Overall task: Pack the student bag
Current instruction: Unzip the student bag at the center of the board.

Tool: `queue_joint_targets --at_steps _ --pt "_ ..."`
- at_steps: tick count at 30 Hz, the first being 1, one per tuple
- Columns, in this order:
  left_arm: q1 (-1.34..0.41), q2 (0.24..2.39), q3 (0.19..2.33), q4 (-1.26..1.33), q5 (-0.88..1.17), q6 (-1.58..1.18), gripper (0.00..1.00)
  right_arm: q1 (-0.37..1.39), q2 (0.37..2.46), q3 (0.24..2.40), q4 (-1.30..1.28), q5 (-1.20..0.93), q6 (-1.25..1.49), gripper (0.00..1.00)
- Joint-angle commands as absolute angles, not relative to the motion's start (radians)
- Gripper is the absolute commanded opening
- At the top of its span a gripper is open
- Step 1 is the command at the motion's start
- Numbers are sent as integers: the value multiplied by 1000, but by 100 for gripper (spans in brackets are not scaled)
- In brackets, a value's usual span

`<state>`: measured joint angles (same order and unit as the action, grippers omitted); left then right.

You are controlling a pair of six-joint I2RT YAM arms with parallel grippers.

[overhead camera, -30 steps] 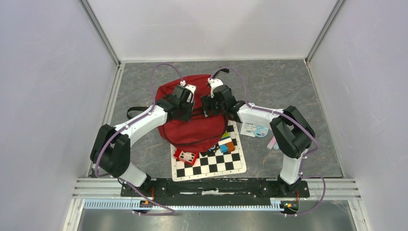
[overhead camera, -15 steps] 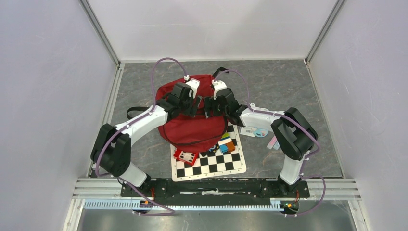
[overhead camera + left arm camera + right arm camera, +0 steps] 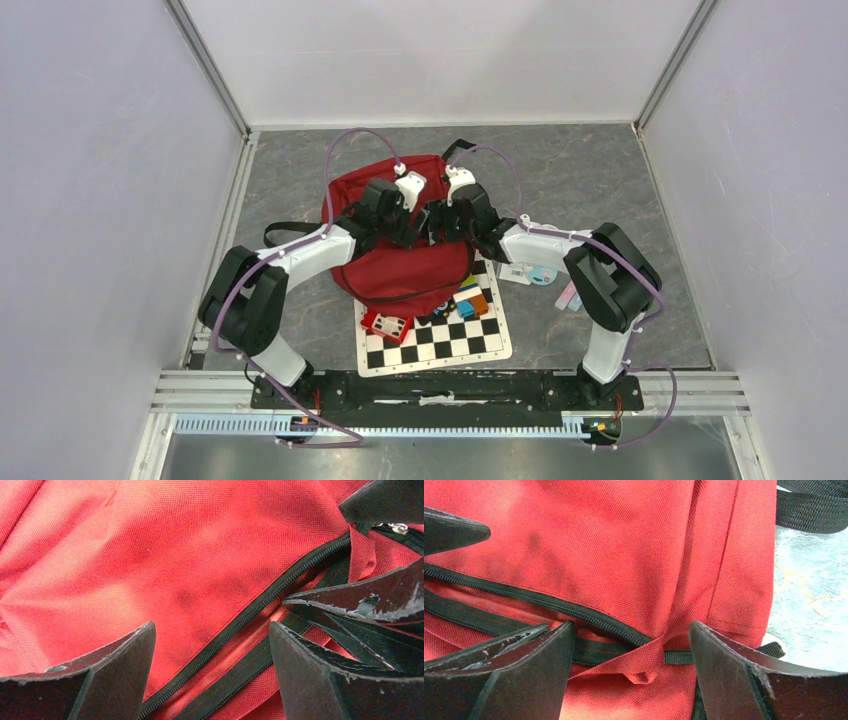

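Observation:
The red student bag (image 3: 400, 268) lies flat in the middle of the table, its lower edge over a checkered mat. My two grippers meet above its upper middle. The left gripper (image 3: 408, 226) is open just over the red fabric, and the bag's black zipper (image 3: 260, 605) runs diagonally between its fingers (image 3: 110, 675). Right beside it, the right gripper (image 3: 440, 222) also stands open, astride a fold of red fabric and the zipper's end (image 3: 624, 632). Neither gripper holds anything. The bag's inside is hidden.
A black-and-white checkered mat (image 3: 440, 342) lies in front of the bag with a small red box (image 3: 386, 324) and coloured blocks (image 3: 470, 298) on it. A white-and-blue pack (image 3: 530, 270) and pastel items (image 3: 568, 297) lie to the right. A black strap (image 3: 285, 232) trails to the left.
My left gripper has opened and shifted right, closer to the right gripper. The right gripper has barely moved and stayed open.

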<state>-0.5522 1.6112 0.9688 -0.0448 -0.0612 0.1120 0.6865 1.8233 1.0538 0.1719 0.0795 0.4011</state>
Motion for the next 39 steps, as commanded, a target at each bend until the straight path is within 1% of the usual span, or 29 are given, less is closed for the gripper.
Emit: queue_joint_targets --at_steps 1,5,8,14,16,18,21,22,24,25,26,27,28,33,37,39 --pt "-558 1630 947 38 -53 176 89 698 1803 1027 107 61 366 88" --pt "-557 1693 1021 5 -210 130 88 698 1797 1023 113 54 374 88" --pt "-558 1747 1077 -54 -278 94 84 699 1793 1021 118 45 381 88" --pt "-557 1771 1094 -5 -388 63 68 698 1785 1014 123 42 387 88" --pt "-556 1781 1104 -5 -425 56 65 698 1786 1014 125 36 392 88" --pt "-555 1791 1114 -5 -429 48 63 698 1786 1013 125 30 395 88" --pt "-554 1785 1107 -5 -345 54 62 698 1782 1010 127 34 395 88" --pt "-554 1783 1105 -5 -335 54 58 698 1780 1011 127 34 395 88" --pt "-555 1785 1106 -5 -336 59 47 698 1776 1012 127 34 397 88" --pt "-554 1781 1107 -5 -343 62 39 697 1773 1012 127 34 396 87" --pt "-554 1773 1108 -5 -355 61 27 697 1771 1011 127 33 396 87" --pt "-555 1757 1106 -5 -364 57 18 698 1767 1009 127 35 395 87" --pt "-554 1741 1106 -5 -360 60 14 697 1762 1006 126 37 391 87" --pt "-554 1621 1108 -10 -320 71 2 696 1708 996 123 39 340 88" --pt "-553 1560 1141 -76 -214 103 2 694 1652 988 158 54 252 90" --pt "-552 1549 1167 -116 -198 105 2 692 1639 1004 165 60 201 91"
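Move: About 4 cm ahead of the open left fingers, 1 cm to their left and 1 cm lower, lies the student bag's far zipper tape; from the right hand that spot is roughly 3 cm ahead and 10 cm to the left. The near zipper tape is some 3 cm right of the left hand, 1 cm back and 2 cm down. The zipper slider lies about 14 cm to the left hand's right, level with it fore and aft. Sliding forward about 4.5 cm over the red cloth while swinging some 10 degrees counter-clockwise, the left hand stops, shuts its wide-open fingers on the bag's far zipper tape and lifts it about 6 cm, easing slightly back. Beside it the open right hand jogs right and returns, then rises 2.5 cm and draws back a little from the zipper end. ##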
